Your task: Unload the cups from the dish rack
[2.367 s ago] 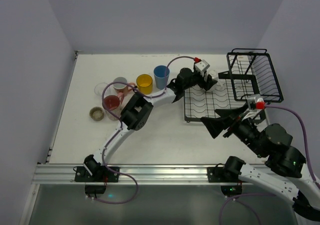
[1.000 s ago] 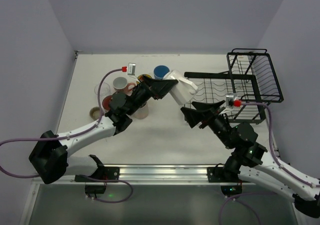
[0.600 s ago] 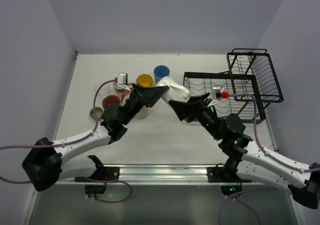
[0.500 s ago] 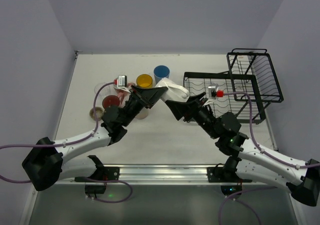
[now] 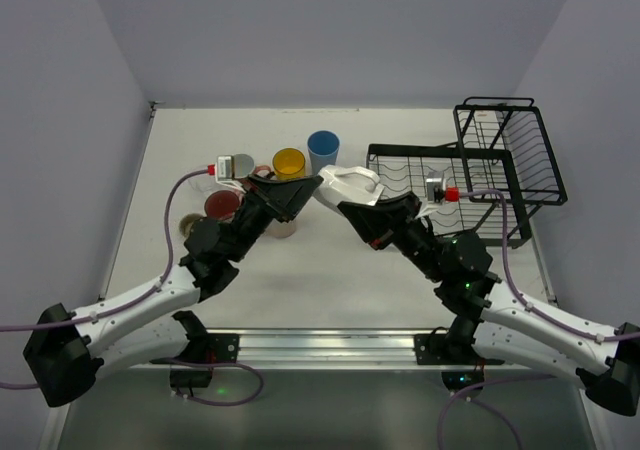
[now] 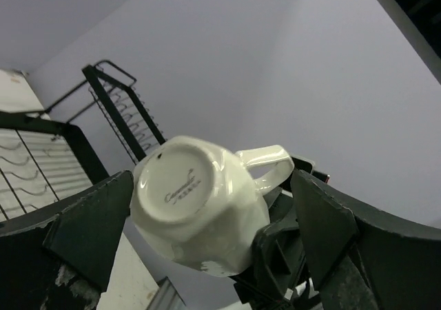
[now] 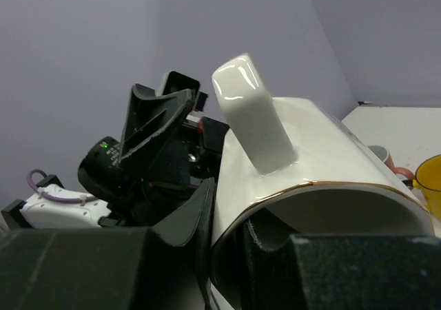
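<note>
A white cup (image 5: 347, 184) with a handle hangs on its side in mid-air between both arms, left of the black wire dish rack (image 5: 418, 151). My right gripper (image 5: 362, 213) is shut on its gold-edged rim (image 7: 324, 186), one finger inside the cup and one outside. My left gripper (image 5: 306, 188) stands open around the cup's base (image 6: 180, 187), its fingers (image 6: 93, 220) apart from the walls. The rack's flat tray shows no cups. Blue (image 5: 323, 150), yellow (image 5: 288, 162), pink (image 5: 221, 206) and grey (image 5: 238, 166) cups stand on the table at the back left.
A small beige cup (image 5: 190, 226) sits near the table's left side, and a pale cup (image 5: 285, 228) stands partly under the left arm. The rack's tall basket section (image 5: 508, 150) rises at the far right. Purple walls close in the table.
The right gripper has shut on the white cup's rim. The left gripper has opened wide off the cup, and its arm has moved slightly to the left.
</note>
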Controlling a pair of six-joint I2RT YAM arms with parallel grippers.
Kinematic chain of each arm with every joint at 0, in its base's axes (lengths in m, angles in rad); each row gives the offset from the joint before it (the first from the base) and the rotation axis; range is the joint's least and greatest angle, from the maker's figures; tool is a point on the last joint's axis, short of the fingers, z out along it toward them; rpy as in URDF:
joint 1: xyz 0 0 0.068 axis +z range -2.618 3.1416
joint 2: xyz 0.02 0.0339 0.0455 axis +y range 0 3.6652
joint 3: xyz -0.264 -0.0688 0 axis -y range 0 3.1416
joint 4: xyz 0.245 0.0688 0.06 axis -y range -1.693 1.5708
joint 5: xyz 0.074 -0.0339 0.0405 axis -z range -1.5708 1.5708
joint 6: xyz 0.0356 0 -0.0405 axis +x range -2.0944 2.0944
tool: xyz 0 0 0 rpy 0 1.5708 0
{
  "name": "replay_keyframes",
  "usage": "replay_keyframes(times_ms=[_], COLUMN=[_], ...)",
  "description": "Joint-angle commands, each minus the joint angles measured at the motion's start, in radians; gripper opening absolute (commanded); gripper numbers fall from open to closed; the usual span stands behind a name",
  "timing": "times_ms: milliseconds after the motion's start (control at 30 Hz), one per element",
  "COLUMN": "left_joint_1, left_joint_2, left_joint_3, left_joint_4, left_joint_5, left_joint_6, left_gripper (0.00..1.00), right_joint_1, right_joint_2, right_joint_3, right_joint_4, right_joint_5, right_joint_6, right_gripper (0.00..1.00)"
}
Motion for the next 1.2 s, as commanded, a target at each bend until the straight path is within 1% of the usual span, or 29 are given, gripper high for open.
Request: replay_keyframes(times_ms=[0, 67, 100, 167, 200, 233, 267, 300, 367, 400, 433, 467, 500, 533, 600, 633, 700, 733, 800, 833, 967, 1100, 1167], left_joint_1=[0.007, 0.007, 0.007, 0.007, 0.007, 0.007, 0.005, 0.007, 0.007, 0.007, 0.007, 0.005, 0.005, 0.007, 0.007, 0.007, 0.007, 0.007, 0.005, 0.005, 0.007, 0.005, 0.005], left_joint_2=[-0.112, -0.159, -0.178, -0.236, -0.256, -0.277, -0.319, -0.337, -0.383, -0.396, -0.406, -0.431, -0.443, -0.452, -0.477, -0.483, -0.505, -0.511, -0.531, -0.534, -0.537, -0.560, -0.581], left_joint_3=[0.044, 0.064, 0.070, 0.086, 0.102, 0.113, 0.122, 0.144, 0.171, 0.196, 0.207, 0.216, 0.225, 0.230, 0.233, 0.230, 0.204, 0.189, 0.149, 0.138, 0.127, 0.116, 0.109], left_joint_4=[-0.172, -0.275, -0.348, -0.429, -0.517, -0.559, -0.603, -0.692, -0.795, -0.914, -0.961, -1.002, -1.076, -1.111, -1.191, -1.214, -1.251, -1.253, -1.247, -1.242, -1.234, -1.242, -1.245], left_joint_5=[-0.127, -0.185, -0.202, -0.262, -0.279, -0.301, -0.327, -0.338, -0.380, -0.391, -0.399, -0.405, -0.407, -0.411, -0.422, -0.422, -0.430, -0.431, -0.446, -0.450, -0.456, -0.465, -0.470], left_joint_6=[0.202, 0.250, 0.302, 0.362, 0.425, 0.460, 0.498, 0.572, 0.630, 0.676, 0.695, 0.713, 0.742, 0.750, 0.775, 0.781, 0.789, 0.792, 0.798, 0.801, 0.833, 0.853, 0.861], left_gripper=[1.00, 1.00, 1.00, 1.00, 1.00, 1.00, 1.00, 1.00, 1.00, 1.00, 1.00, 1.00, 1.00, 1.00, 1.00, 1.00, 1.00, 1.00, 1.00, 1.00, 1.00, 1.00, 1.00], right_joint_1=[-0.011, -0.011, -0.011, -0.011, -0.011, -0.011, -0.011, -0.011, -0.009, -0.009, -0.009, -0.009, -0.009, -0.008, -0.006, -0.006, 0.005, 0.008, 0.026, 0.032, 0.054, 0.051, 0.049], right_joint_2=[-0.065, -0.088, -0.091, -0.086, -0.076, -0.059, -0.005, 0.032, 0.111, 0.192, 0.231, 0.268, 0.341, 0.378, 0.449, 0.519, 0.584, 0.650, 0.717, 0.778, 0.910, 0.974, 1.007], right_joint_3=[0.027, 0.057, 0.068, 0.114, 0.138, 0.166, 0.227, 0.258, 0.350, 0.373, 0.395, 0.427, 0.447, 0.468, 0.523, 0.545, 0.602, 0.620, 0.680, 0.724, 0.815, 0.852, 0.878], right_joint_4=[-0.038, -0.097, -0.132, -0.256, -0.314, -0.444, -0.509, -0.642, -0.769, -0.818, -0.891, -0.919, -0.950, -1.011, -1.060, -1.111, -1.146, -1.172, -1.217, -1.229, -1.284, -1.291, -1.297], right_joint_5=[0.040, 0.016, -0.002, -0.014, -0.037, -0.049, -0.065, -0.080, -0.115, -0.128, -0.145, -0.152, -0.158, -0.165, -0.155, -0.151, -0.139, -0.134, -0.104, -0.091, -0.019, 0.068, 0.081], right_joint_6=[-0.021, -0.022, -0.022, -0.016, -0.018, -0.021, -0.025, -0.031, -0.059, -0.073, -0.084, -0.100, -0.114, -0.127, -0.160, -0.171, -0.194, -0.200, -0.217, -0.220, -0.239, -0.252, -0.257], right_gripper=[0.00, 0.00, 0.00, 0.00, 0.00, 0.00, 0.00, 0.00, 0.00, 0.00, 0.00, 0.00, 0.00, 0.00, 0.00, 0.00, 0.00, 0.00, 0.00, 0.00, 0.00, 0.00, 0.00])
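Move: Below and slightly to the left of the right hand, which already holds the white mug by its rim, the bare patch of table it goes to lies some 37 cm down, 8 cm left and 4 cm ahead. On the table, the lilac mug stands about 12 cm ahead and 17 left, the yellow mug 25 ahead and 14 left, the blue cup 26 ahead and 5 left. The left hand, already open at the mug's base, has that patch almost straight beneath it, some 37 cm down. Sinking about 29 cm and drifting some 8 cm left, the right hand keeps its pinch on the white mug's rim and swings its fingers from slanting upward to steeply down, slowing just over the table on the near, right side of the lilac mug. The left hand, fingers still wide open, draws off to the left about 16 cm, then drops 10 cm as its fingers level out. ##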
